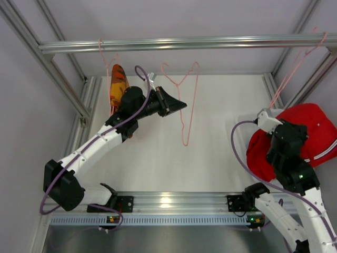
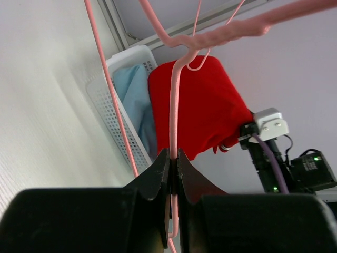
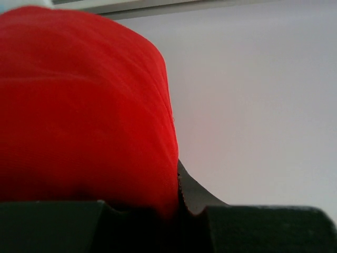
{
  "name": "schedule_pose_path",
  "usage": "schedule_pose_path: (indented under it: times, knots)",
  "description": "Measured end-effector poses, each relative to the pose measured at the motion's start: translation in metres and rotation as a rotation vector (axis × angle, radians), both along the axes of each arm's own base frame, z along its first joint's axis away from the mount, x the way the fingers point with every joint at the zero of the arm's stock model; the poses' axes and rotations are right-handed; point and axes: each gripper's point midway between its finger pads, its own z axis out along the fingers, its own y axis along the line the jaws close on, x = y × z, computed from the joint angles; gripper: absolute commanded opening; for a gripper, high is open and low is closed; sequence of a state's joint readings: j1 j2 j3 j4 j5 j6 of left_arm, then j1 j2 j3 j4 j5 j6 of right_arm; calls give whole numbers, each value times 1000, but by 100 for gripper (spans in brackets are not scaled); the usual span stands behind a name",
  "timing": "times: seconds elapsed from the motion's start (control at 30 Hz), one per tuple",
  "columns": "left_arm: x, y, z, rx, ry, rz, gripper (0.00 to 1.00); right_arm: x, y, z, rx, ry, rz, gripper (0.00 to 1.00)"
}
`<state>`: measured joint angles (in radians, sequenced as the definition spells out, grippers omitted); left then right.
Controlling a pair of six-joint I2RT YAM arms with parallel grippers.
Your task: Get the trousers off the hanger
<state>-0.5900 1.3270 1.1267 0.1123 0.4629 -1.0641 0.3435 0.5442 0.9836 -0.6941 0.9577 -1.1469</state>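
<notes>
An empty pink hanger point(image 1: 184, 122) is held in the air near the middle. My left gripper point(image 1: 181, 105) is shut on its thin wire point(image 2: 174, 121). The orange-yellow patterned trousers point(image 1: 117, 84) hang on another pink hanger at the left, behind my left wrist. The red trousers point(image 1: 308, 129) bulge at the right, off any hanger. My right gripper point(image 3: 179, 195) is shut on their cloth point(image 3: 79, 105), and the arm hides it in the top view. In the left wrist view the light blue trousers point(image 2: 134, 95) lie in a white basket point(image 2: 102, 92), with the red trousers point(image 2: 200, 105) in front of it.
A third pink hanger point(image 1: 295, 68) hangs bare from the rail at the far right. Aluminium frame posts point(image 1: 47, 58) stand along both sides. The white tabletop point(image 1: 210, 158) lies under the hangers.
</notes>
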Motion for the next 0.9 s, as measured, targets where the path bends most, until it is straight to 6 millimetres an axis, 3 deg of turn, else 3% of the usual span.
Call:
schedule_pose_path:
  times: [0.33,0.4,0.43,0.5,0.53,0.67,0.73,0.8,0.9]
  knots:
    - [-1,0,2,-5,0,-4,0,11,14,-122,31,239,65,3]
    - [-2,-1,2,-6,0,-9,0,14,19,-140,55,276,81,14]
    - [-2,-1,3,-6,0,-11,0,16,21,-147,67,291,88,29]
    - [-3,-1,3,-7,0,-16,0,19,25,-157,100,315,100,47]
    - [-3,-1,3,-6,1,-16,0,21,27,-162,116,332,105,66]
    - [-4,-1,3,-6,-2,-20,0,22,34,-183,193,406,126,86]
    - [-3,-1,4,-5,-7,-21,0,18,41,-188,252,450,158,93]
    - [-3,-1,4,-3,-12,-21,0,16,53,-180,323,458,214,93]
    - [-4,-2,3,2,-20,-23,0,15,75,-133,445,386,334,93]
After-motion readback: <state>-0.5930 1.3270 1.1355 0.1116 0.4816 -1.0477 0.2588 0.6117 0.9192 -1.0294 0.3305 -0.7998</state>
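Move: The right hand holds the red trousers above the white basket, whose middle lies about 30 cm below it, some 5 cm ahead and level sideways. In the basket, the blue trousers sit about 3 cm ahead, 2 cm left and 30 cm down; an empty hanger slants roughly 20 cm ahead, 5 cm right and 15 cm up. From the left hand, still gripping its bare hanger, the basket is about 41 cm right, 6 cm back and 30 cm down. Right hand lowers the red trousers about 19 cm, tipping down, opens over the basket, then rises leftward. ##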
